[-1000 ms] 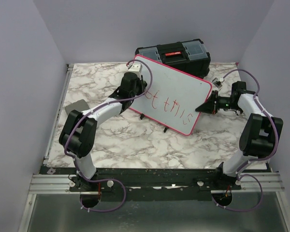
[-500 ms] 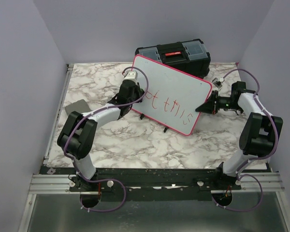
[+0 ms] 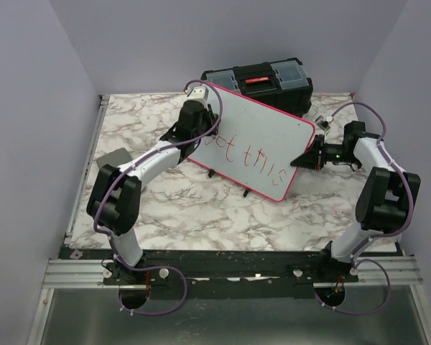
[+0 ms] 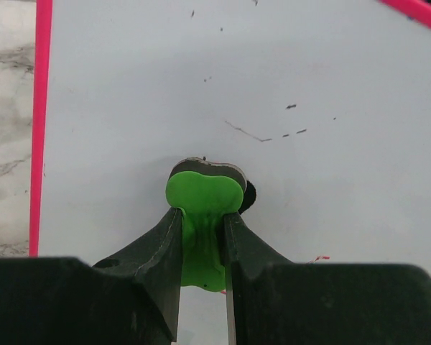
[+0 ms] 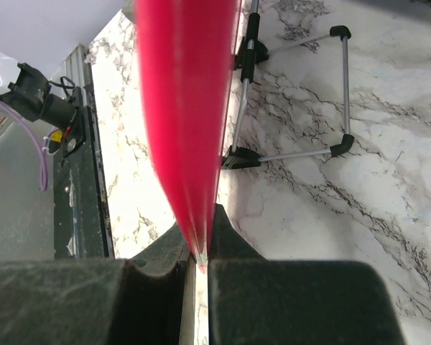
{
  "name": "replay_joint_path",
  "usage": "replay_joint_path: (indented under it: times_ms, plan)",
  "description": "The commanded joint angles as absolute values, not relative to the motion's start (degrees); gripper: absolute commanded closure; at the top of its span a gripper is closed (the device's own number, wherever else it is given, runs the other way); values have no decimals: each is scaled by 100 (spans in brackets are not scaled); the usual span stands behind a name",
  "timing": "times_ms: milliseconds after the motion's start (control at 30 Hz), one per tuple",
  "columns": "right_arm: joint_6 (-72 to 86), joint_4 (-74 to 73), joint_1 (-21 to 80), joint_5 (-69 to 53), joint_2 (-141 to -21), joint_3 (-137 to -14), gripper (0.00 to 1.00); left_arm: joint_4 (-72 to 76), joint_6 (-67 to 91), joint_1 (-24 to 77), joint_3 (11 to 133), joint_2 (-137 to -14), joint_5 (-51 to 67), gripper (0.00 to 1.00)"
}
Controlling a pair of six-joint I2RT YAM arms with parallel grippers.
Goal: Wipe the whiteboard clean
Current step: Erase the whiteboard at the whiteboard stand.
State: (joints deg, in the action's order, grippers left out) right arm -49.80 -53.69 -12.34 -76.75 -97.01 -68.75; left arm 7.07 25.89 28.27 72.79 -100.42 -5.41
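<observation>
The whiteboard point(image 3: 262, 140) stands tilted on the marble table, with a pink-red rim and red handwriting point(image 3: 248, 154) across its lower half. My left gripper point(image 3: 205, 134) is at the board's left part, shut on a green eraser point(image 4: 203, 190). The eraser's black pad is pressed against the white surface point(image 4: 287, 79), which shows only faint specks there. My right gripper point(image 3: 300, 159) is shut on the board's right rim point(image 5: 183, 108), which fills the gap between its jaws.
A black toolbox point(image 3: 262, 79) sits right behind the board. A small grey pad point(image 3: 113, 158) lies at the table's left edge. The board's wire stand with black feet point(image 5: 294, 100) rests on the marble beneath it. Purple walls close in on three sides.
My left gripper, holding the eraser, dipped toward the near side, then slid up the board toward its far left corner. The right gripper kept its hold and did not move.
</observation>
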Motion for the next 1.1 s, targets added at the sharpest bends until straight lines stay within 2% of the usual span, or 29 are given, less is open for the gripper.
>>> replay_joint_path:
  times_ms: [0, 467, 833, 1067]
  plan:
    - [-5154, -5601, -1171, -8149, -9761, -7058, 99, 404, 2585, 2752, 7437, -10192, -377, 100]
    - [-4208, -4577, -1174, -8025, -9471, -6722, 99, 663, 2944, 2837, 6369, -10081, -100, 100]
    - [-4112, -4482, -1170, -8033, -9417, -6688, 99, 604, 2916, 3129, 6713, -10093, -117, 100]
    - [-4133, -4511, -1169, -8033, -9404, -6697, 99, 497, 3046, 2786, 7109, -10104, 0, 100]
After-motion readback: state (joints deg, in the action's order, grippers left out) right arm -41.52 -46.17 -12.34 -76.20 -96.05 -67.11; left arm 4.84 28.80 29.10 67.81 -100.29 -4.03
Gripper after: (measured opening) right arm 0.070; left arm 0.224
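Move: The eraser is already in the left fingers; the remains of the "g" on the whiteboard lie about 6 cm below this hand, some 2 cm back and level sideways. The "o" is 4 cm to the right, 3 cm back and 7 cm down. "this" stands some 17 cm right and 9 cm back, and the toolbox behind the board 15 cm right and 14 cm ahead. From the right hand, gripping the board's right edge, the "g" lies 26 cm left, 8 cm ahead, slightly lower. Keeping its grip on the eraser, the left hand wipes down the slanting whiteboard towards the left end of the lower line, about 5 cm down and some 2.5 cm back, bearing a little left on the way and then coming back right near the bottom, while the wrist tips nose-down by under 10 degrees. The right hand goes on holding the board's right edge nearly still, with its fingers staying shut, as the eraser works against the face. ##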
